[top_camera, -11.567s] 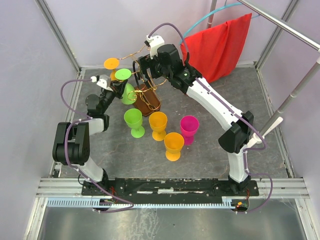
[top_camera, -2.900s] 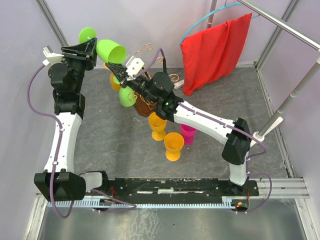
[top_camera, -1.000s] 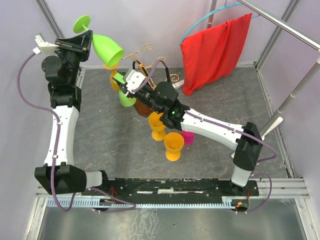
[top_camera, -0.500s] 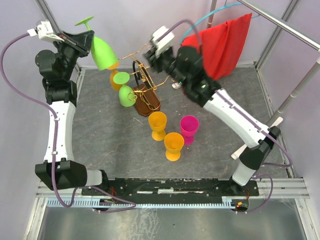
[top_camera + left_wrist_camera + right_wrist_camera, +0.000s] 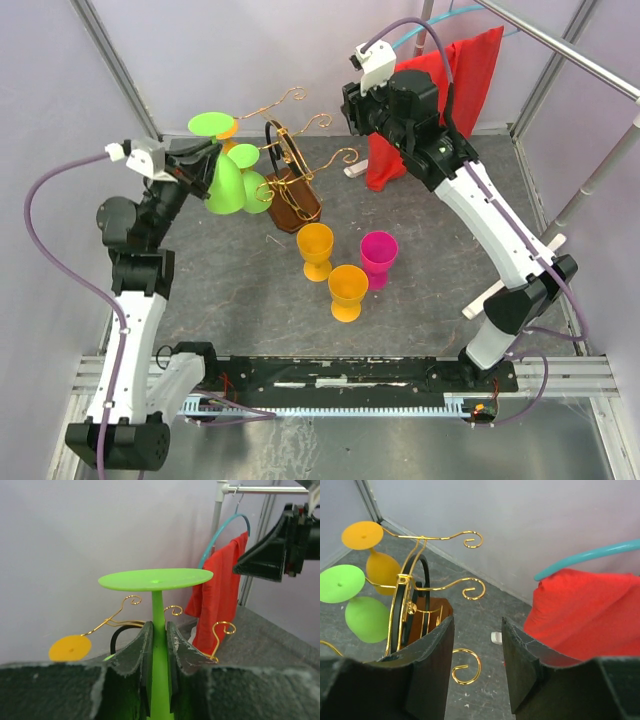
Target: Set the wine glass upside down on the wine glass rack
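My left gripper (image 5: 203,157) is shut on the stem of a green wine glass (image 5: 227,186), held upside down with its foot (image 5: 156,578) on top, just left of the wine glass rack (image 5: 291,168). In the left wrist view the stem (image 5: 159,630) is pinched between both jaws. The gold wire rack carries another green glass (image 5: 366,618) and an orange glass (image 5: 381,566), both hanging upside down. High to the right of the rack, near the red cloth, my right gripper (image 5: 362,108) is open and empty, also shown as the right gripper (image 5: 477,627) in its wrist view.
Two orange glasses (image 5: 316,246) (image 5: 348,289) and a magenta one (image 5: 379,256) stand upright in front of the rack. A red cloth (image 5: 432,92) hangs from a teal hanger at back right. A small white object (image 5: 496,638) lies on the floor by the cloth.
My left arm has risen and brought the green glass beside the rack. My right arm has swung up and back toward the cloth, its jaws closing partway.
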Controlling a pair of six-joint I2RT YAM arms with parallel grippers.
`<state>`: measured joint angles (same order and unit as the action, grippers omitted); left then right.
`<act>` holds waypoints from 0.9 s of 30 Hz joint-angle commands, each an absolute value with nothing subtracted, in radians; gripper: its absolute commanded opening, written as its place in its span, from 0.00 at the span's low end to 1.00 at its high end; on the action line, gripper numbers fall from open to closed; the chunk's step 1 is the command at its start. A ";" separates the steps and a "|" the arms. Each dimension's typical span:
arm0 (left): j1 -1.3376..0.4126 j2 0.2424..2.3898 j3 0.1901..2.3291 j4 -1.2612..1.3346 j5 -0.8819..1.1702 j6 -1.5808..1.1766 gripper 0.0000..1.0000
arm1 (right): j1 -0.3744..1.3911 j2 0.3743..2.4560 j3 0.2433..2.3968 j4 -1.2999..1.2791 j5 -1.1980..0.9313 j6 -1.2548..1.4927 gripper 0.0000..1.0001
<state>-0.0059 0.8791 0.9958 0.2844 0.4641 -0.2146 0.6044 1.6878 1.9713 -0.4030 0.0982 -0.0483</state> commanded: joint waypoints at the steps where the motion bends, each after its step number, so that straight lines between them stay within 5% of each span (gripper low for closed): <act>1: -0.027 0.802 0.916 0.330 0.481 -0.119 0.03 | 0.586 1.696 1.984 -0.426 0.075 -0.031 0.50; 12: -0.169 0.703 0.719 0.324 0.478 -0.144 0.03 | 0.568 1.716 2.010 -0.466 0.076 -0.036 0.51; 27: -0.469 0.608 0.400 0.577 0.154 -0.116 0.03 | 0.563 1.728 2.047 -0.507 0.123 -0.100 0.51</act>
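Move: The left hand holds the green glass foot-up by its stem; the rack's empty front-left hook it is meant for lies about 9 cm to the right, 3 cm ahead and 15 cm below. The hung green glass is some 11 cm ahead, 4 cm right and 20 cm down, the hung orange glass about 20 cm straight ahead and as low; a standing orange glass is 17 cm right, 2 cm ahead, 38 cm down. From the right hand the hook lies about 14 cm left, 9 cm back and 13 cm below. Keeping its pinch on the stem, the left hand brings the upturned green glass down some 16 cm while moving about 9 cm right and 6 cm back, towards the front-left hook from its near side; it starts off backward and down, the swing to the right coming mostly later, as the wrist turns about 15 degrees clockwise and the fingers tip down about 10. Beside the rack's right-hand hooks the empty, still-open right hand sinks about 4 cm and tips slightly downward. ##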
